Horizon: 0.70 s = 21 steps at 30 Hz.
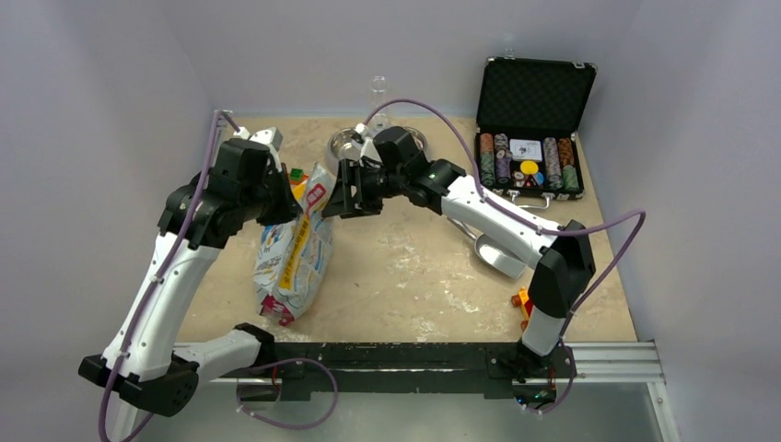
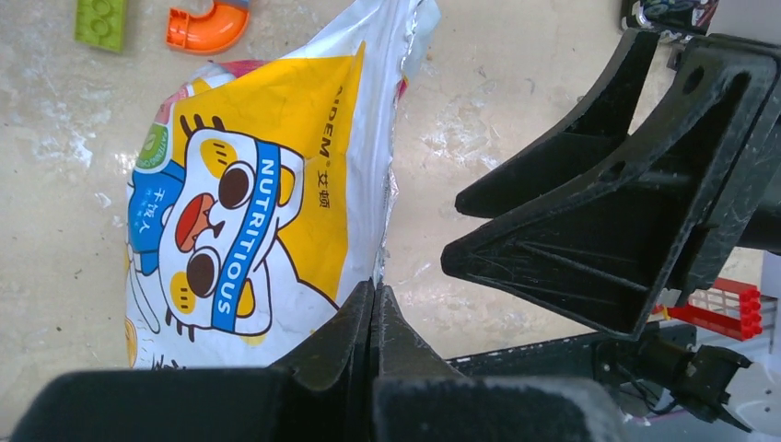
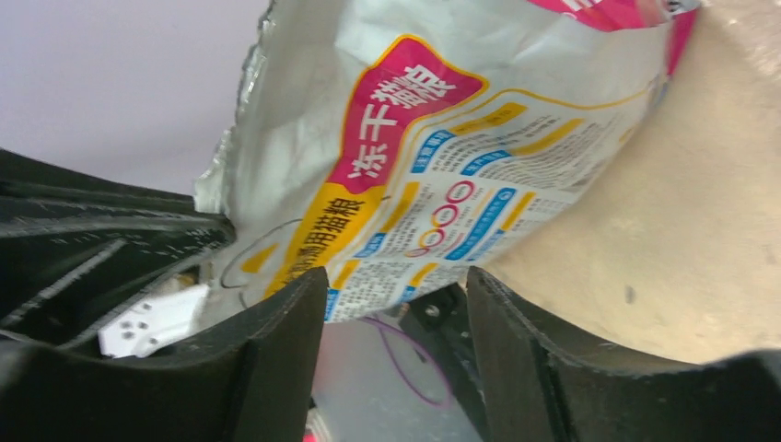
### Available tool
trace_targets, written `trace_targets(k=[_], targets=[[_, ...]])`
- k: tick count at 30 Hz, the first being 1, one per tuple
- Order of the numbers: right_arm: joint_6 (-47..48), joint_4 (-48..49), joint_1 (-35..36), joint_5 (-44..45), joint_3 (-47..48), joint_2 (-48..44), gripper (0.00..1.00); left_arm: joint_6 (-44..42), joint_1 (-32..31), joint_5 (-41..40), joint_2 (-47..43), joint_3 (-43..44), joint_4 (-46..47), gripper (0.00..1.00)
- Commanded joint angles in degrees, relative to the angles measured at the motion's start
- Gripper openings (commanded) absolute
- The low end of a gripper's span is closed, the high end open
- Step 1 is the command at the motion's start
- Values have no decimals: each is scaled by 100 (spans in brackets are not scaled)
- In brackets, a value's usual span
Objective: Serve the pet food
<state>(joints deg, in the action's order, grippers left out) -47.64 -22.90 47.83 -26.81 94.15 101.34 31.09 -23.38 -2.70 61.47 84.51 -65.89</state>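
Observation:
No kibble shows in any view. The white, pink and yellow printed foil bag [image 1: 295, 249] stands on the table with its top end up. My left gripper [image 1: 293, 204] is shut on the bag's side seam near the top; in the left wrist view the closed fingertips [image 2: 376, 290] pinch the silver edge of the bag [image 2: 258, 184]. My right gripper [image 1: 336, 193] is open and empty, just right of the bag's top. In the right wrist view its jaws [image 3: 396, 285] stand wide apart, with the bag [image 3: 433, 157] just beyond them.
A steel bowl [image 1: 348, 143] sits behind the grippers, with a glass flask [image 1: 378, 90] further back. An open poker chip case [image 1: 530, 157] stands at the back right. A metal scoop [image 1: 502, 258] lies under the right arm. Small toy bricks [image 2: 101, 20] lie nearby.

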Motion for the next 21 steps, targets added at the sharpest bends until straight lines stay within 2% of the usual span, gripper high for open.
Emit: trace_targets(k=[1,4,7,9,16,18,21], targets=[[1206,-189,83,-443,-238,-449,66,783,8,455,362,732,-29,0],[1781,806,619,-65,-1108,-1049,75,968,8,453,548,981,-19,0],[2283,1829,1421,1140,-1991,-1614,82,1085,17,63,669,1255,-294,0],[2428,2239,1933,1983,-2261,-1771,85,1263,17,-195,726,1398,-580,0],[2023,2242,2882,4125,-1564,-1338,85,1631,17,-167,866,1533,-951,0],[1760,2119,3062,4665,-1348,-1204,85,1559,26,-257,979,1880,-1153,0],[1654,2260,3305,5031,-1222,-980,85,1216,19,-351,1192,2502,-1487,0]])
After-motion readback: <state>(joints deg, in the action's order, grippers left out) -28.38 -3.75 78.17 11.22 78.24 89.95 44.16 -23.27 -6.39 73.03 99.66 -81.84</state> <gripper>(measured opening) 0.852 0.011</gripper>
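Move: Straight back from the left hand, which already pinches the pet food bag's top seam, the seam's free near stretch lies about 11 cm nearer the base and 5 cm lower. From the right hand, that stretch is some 14 cm back, 12 cm left and 3 cm lower. The double bowl stands about 25 cm ahead of the right hand and 5 cm right, the toy ring 16 cm ahead and 14 cm left, both roughly 25 cm below. Sweeping back about 15 cm along the right side of the bag, first dipping slightly, the right hand then swings left and rises about 4 cm towards the near stretch of the top seam, its fingers opening wider and the wrist rolling some 35 degrees, front side up. The left hand stays almost in place, still pinching the seam, while its fingers tip further down and turn slightly counter-clockwise. ##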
